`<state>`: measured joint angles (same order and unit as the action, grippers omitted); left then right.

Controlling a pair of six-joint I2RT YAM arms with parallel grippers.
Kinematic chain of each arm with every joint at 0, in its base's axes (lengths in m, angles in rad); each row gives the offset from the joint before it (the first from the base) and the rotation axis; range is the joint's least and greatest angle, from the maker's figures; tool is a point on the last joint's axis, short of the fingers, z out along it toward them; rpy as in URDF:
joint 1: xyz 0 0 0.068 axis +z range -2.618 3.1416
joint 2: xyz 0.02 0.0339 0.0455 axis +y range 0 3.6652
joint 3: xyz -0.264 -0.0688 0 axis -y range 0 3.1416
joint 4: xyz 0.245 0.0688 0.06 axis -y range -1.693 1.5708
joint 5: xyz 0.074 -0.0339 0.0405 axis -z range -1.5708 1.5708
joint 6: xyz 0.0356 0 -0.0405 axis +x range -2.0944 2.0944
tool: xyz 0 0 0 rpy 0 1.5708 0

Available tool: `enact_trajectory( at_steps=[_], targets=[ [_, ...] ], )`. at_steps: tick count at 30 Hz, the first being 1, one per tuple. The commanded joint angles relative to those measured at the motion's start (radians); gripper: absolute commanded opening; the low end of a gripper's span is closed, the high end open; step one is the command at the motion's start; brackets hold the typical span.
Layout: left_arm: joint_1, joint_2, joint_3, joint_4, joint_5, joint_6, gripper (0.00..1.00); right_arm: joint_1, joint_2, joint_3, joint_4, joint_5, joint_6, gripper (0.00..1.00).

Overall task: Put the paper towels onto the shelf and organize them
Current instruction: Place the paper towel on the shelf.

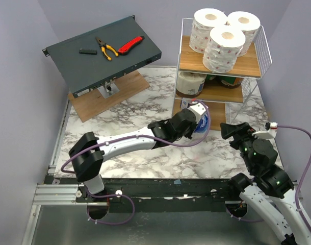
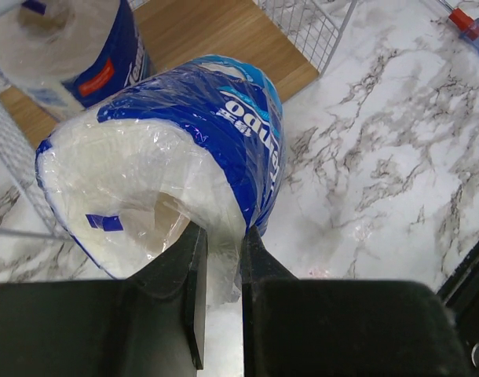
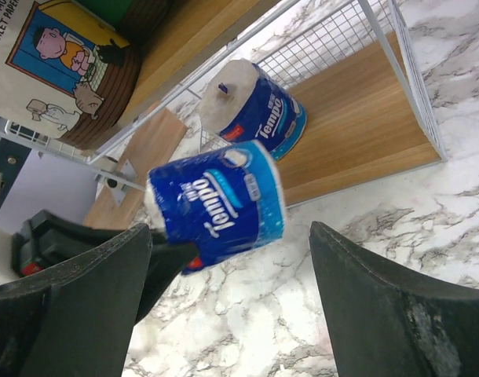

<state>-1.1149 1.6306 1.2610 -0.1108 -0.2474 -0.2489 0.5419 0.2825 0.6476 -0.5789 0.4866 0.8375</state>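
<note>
My left gripper is shut on the wrap at one end of a blue-and-white paper towel pack, holding it just above the marble in front of the shelf's bottom tier. A second blue pack lies on that bottom board. Three white rolls stand on the top tier. A cream roll and a green-wrapped one sit on the middle tier. My right gripper hangs open to the right of the held pack, with nothing between its fingers.
A slanted dark grey box at the back left carries pliers, a red knife and a small black piece. A flat wooden board lies under it. Purple walls close in on both sides.
</note>
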Motion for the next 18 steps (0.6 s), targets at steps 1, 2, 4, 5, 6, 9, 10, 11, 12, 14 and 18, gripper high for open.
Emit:
enact_trajectory(
  at_steps=[1,2,4,5,6,9,10,11,12,14,18],
  targets=[
    [-0.008,0.095,0.117,0.063,0.006,0.067,0.0,0.004,-0.004,-0.013,-0.007,0.03,0.002,0.85],
    [-0.008,0.115,0.134,0.066,0.006,0.074,0.0,0.004,-0.005,-0.013,-0.007,0.03,0.001,0.85],
    [-0.008,0.153,0.166,0.064,0.001,0.083,0.0,0.004,-0.005,-0.013,-0.007,0.03,0.002,0.84],
    [-0.007,0.169,0.178,0.07,-0.003,0.085,0.0,0.004,-0.006,-0.014,-0.007,0.027,0.001,0.85],
    [-0.007,0.183,0.185,0.083,-0.007,0.088,0.0,0.004,-0.01,-0.015,-0.007,0.024,0.002,0.84],
    [-0.007,0.229,0.206,0.105,-0.033,0.104,0.0,0.005,-0.019,-0.018,-0.007,0.021,0.005,0.84],
    [-0.007,0.248,0.224,0.106,-0.046,0.108,0.0,0.004,-0.022,-0.019,-0.007,0.023,0.005,0.85],
    [-0.008,0.264,0.241,0.106,-0.053,0.109,0.0,0.004,-0.026,-0.02,-0.007,0.026,0.005,0.85],
    [-0.008,0.283,0.259,0.105,-0.059,0.109,0.0,0.004,-0.029,-0.021,-0.006,0.026,0.006,0.84],
    [-0.008,0.314,0.291,0.106,-0.062,0.117,0.0,0.004,-0.034,-0.025,0.002,0.029,-0.001,0.85],
    [-0.008,0.369,0.362,0.084,-0.081,0.139,0.01,0.004,-0.035,-0.02,0.002,0.036,-0.009,0.85]
  ],
)
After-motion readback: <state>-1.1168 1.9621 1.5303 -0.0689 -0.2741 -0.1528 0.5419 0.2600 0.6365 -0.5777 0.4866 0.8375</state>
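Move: Ahead of the left hand, which already holds a paper towel roll sideways by its end wrap, the free spot on the bottom shelf lies about 12 cm farther out, 8 cm right and 8 cm lower. The shelved blue towel stands roughly 14 cm ahead, 1 cm left and 8 cm down; the shelf's right wire side is some 13 cm ahead and 14 cm right. From the idle right hand the spot is about 16 cm ahead, 2 cm left, 14 cm below. Carrying the pinched paper towel in towards the free spot on the bottom shelf, the left hand goes about 6.5 cm to the right while easing forward and sinking, some 4 cm each. The fingers keep their hold on the wrap, and the wrist barely turns, only some 5 degrees. ##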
